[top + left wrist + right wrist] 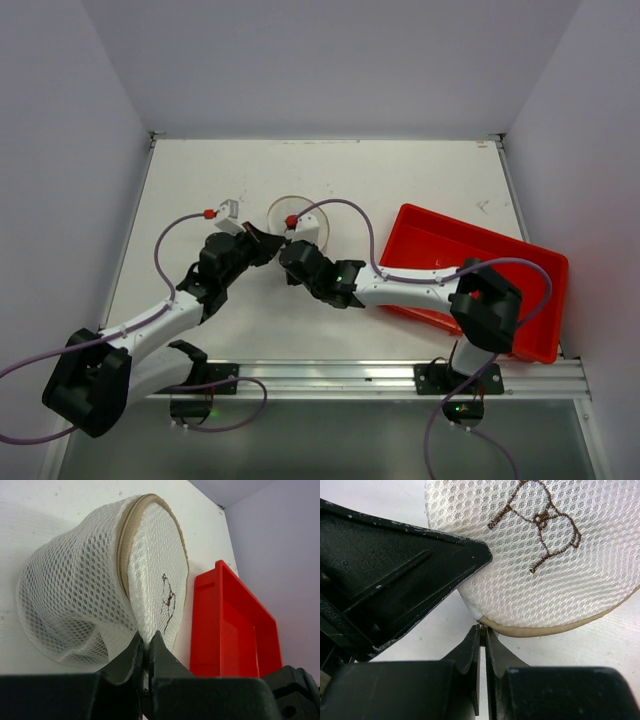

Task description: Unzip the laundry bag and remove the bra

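Observation:
The laundry bag (303,214) is a round white mesh case with a beige zipper band, standing upright in mid-table. My left gripper (146,641) is shut on the bag's mesh (85,580) at its lower edge, beside the zipper seam. From the other side, my right gripper (483,630) is shut at the beige zipper band of the bag (545,555), with a small zipper pull pinched between its tips. In the top view both grippers, left (268,243) and right (289,255), meet at the bag's near side. The zipper looks closed. The bra is hidden.
A red plastic tray (500,262) lies to the right, also seen as the red tray (227,630) just beyond the bag. My right arm reaches across its near-left corner. A metal rail (330,372) runs along the table's near edge. White walls close in three sides.

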You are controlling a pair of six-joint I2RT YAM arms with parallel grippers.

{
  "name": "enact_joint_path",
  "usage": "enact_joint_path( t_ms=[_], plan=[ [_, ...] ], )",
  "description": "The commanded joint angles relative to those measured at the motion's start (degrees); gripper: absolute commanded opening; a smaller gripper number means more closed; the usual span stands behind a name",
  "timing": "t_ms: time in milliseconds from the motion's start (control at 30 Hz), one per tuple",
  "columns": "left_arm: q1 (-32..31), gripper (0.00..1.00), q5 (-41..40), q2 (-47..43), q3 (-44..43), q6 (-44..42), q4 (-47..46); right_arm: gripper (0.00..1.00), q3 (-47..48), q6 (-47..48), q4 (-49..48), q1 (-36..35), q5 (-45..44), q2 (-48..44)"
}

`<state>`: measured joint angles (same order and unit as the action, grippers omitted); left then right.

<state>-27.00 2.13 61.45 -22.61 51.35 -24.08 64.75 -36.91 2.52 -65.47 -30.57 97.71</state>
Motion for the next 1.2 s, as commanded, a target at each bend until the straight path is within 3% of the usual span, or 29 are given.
enact_joint_path(
  t_ms=[0,267,833,900,967,1167],
  plan=[
    [0.4,0.00,-1.9,-0.2,-2.7,-2.8,4.3,0.00,-1.6,0.8,-0.1,-0.1,-4.2,-4.4],
    [4.6,0.00,7.4,2.9,-6.2,-7.8,6.8,0.00,-5.0,7.5,2.4,0.2,-5.6,-9.0],
    [4.9,0.00,8.1,7.0,-18.1,-13.8,17.5,0.00,-10.1,12.1,5.5,1.6,-1.8,-18.5],
    [4.9,0.28,12.2,7.5,-18.5,-12.9,16.4,0.00,-10.0,11.7,4.3,1.6,0.2,-19.0],
    [4.9,0.66,14.0,6.8,-18.3,-11.4,16.2,0.00,-9.5,10.8,3.0,1.6,1.2,-18.5],
    [4.9,0.85,13.2,1.3,-17.1,-8.7,23.1,0.00,-6.3,8.8,0.3,1.5,2.3,-13.7]
  ],
)
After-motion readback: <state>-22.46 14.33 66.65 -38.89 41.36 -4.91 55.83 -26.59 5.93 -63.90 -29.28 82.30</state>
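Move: The left fingers still pinch the near edge of the laundry bag's round lid by the zip's end. The bag's middle lies about 6 cm ahead of that hand, 2 cm to its right and some 5 cm below. From the right hand, its fingers shut on the zip pull, the bag's middle is roughly 7 cm ahead, 1 cm left and 4 cm down; the red bin's middle is about 42 cm right, 2 cm ahead and 6 cm lower. Rightward and upward, the right hand draws the pinched zip pull along the lid's rim, away from the zip's end, going about 7 cm across and easing back slightly at the last. The left hand keeps its pinch meanwhile, drifting up and forward a couple of centimetres and turning some 10 degrees clockwise, then opens wide and lets go of the bag. ##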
